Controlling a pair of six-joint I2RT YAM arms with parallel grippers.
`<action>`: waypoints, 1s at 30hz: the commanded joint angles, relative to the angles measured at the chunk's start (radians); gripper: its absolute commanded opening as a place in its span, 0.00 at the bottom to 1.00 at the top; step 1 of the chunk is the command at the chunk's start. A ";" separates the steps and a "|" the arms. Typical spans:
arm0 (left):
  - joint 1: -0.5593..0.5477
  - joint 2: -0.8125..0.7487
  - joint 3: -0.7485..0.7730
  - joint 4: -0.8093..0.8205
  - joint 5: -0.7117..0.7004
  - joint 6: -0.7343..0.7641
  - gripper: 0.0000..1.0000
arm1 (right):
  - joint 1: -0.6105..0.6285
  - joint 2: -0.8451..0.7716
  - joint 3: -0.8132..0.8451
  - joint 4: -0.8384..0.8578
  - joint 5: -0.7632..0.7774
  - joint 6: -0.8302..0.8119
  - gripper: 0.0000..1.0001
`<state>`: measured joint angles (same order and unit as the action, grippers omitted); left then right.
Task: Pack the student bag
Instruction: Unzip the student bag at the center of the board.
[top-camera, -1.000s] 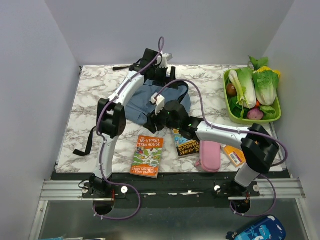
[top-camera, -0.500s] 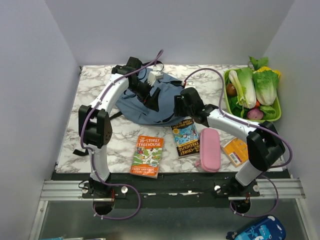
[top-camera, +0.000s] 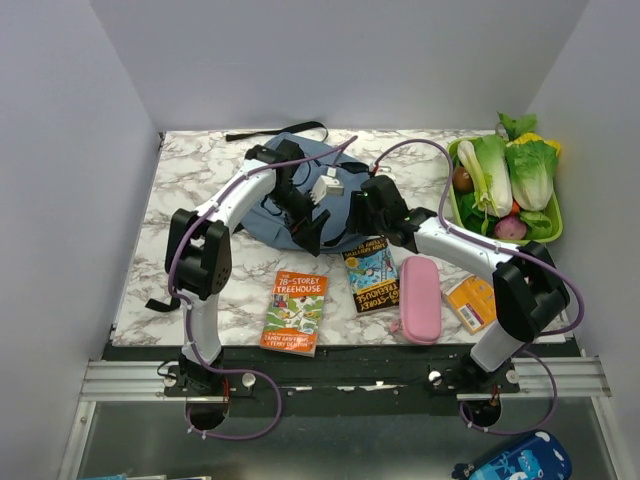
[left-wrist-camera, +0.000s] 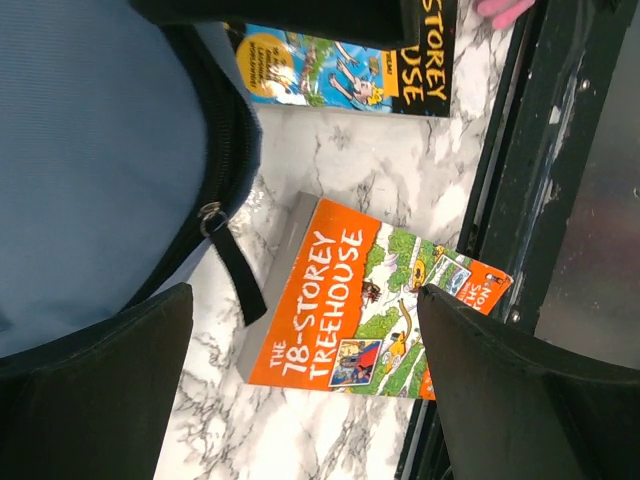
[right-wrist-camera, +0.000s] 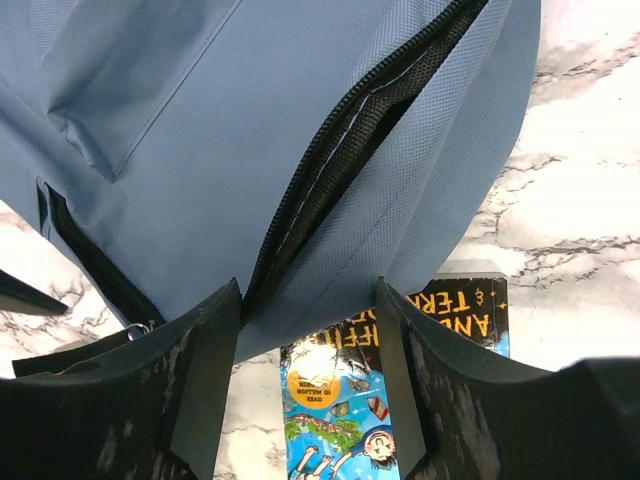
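Observation:
The student bag (top-camera: 290, 160), dusty blue with black straps, lies at the back middle of the table. My right gripper (top-camera: 363, 213) sits at its near right edge, and its jaws are closed on the bag's fabric rim (right-wrist-camera: 330, 300) beside the open black zip (right-wrist-camera: 340, 150). My left gripper (top-camera: 312, 228) hangs wide open over the bag's near edge with nothing between its fingers. Below the left gripper (left-wrist-camera: 303, 295) lie the bag's zip pull (left-wrist-camera: 210, 215) and an orange book (left-wrist-camera: 370, 310).
On the near table lie the orange book (top-camera: 296, 312), a black and blue book (top-camera: 371, 280) partly under the bag's edge, a pink pencil case (top-camera: 420, 298) and a small orange item (top-camera: 468, 303). A green tray (top-camera: 552, 232) of vegetables stands at the back right. A bright blue pouch (top-camera: 512, 460) lies below the table's front.
My left arm swung from behind the bag to its near edge, now facing the orange book. The bag shifted toward the back. The right gripper moved right, then held still.

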<state>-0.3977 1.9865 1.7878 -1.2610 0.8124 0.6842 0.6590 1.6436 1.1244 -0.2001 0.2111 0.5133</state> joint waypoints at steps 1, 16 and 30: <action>-0.033 -0.011 -0.067 0.066 -0.077 -0.009 0.99 | -0.001 -0.002 0.014 -0.013 -0.047 0.047 0.64; -0.036 -0.009 -0.096 0.160 -0.193 -0.083 0.73 | -0.002 -0.007 0.018 0.011 -0.068 0.039 0.58; -0.035 -0.012 -0.091 0.101 -0.197 -0.048 0.00 | -0.012 -0.010 0.012 0.022 -0.070 0.030 0.39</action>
<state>-0.4335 1.9865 1.6993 -1.1316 0.6296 0.6167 0.6537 1.6436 1.1244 -0.1997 0.1654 0.5415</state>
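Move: The student bag's zipper pull hangs roughly 4 cm below my left hand and 1 cm ahead and to the left, with the slider about 2 cm right of it. From this hand, the orange book lies about 16 cm back and 9 cm left, and the blue book 8 cm back and 10 cm right. My right hand has the bag's side fold just below, straight between its fingertips; the pull is about 9 cm left and 5 cm back of it. I lower my left hand about 4 cm onto the zipper pull, easing slightly back and then forward again while the fingers tip some 10 degrees steeper. Then I shut them fully from wide open, pinching the black tab just short of its ring. My right hand stays at the bag's side fold and draws its fingers about a third closer around it. ##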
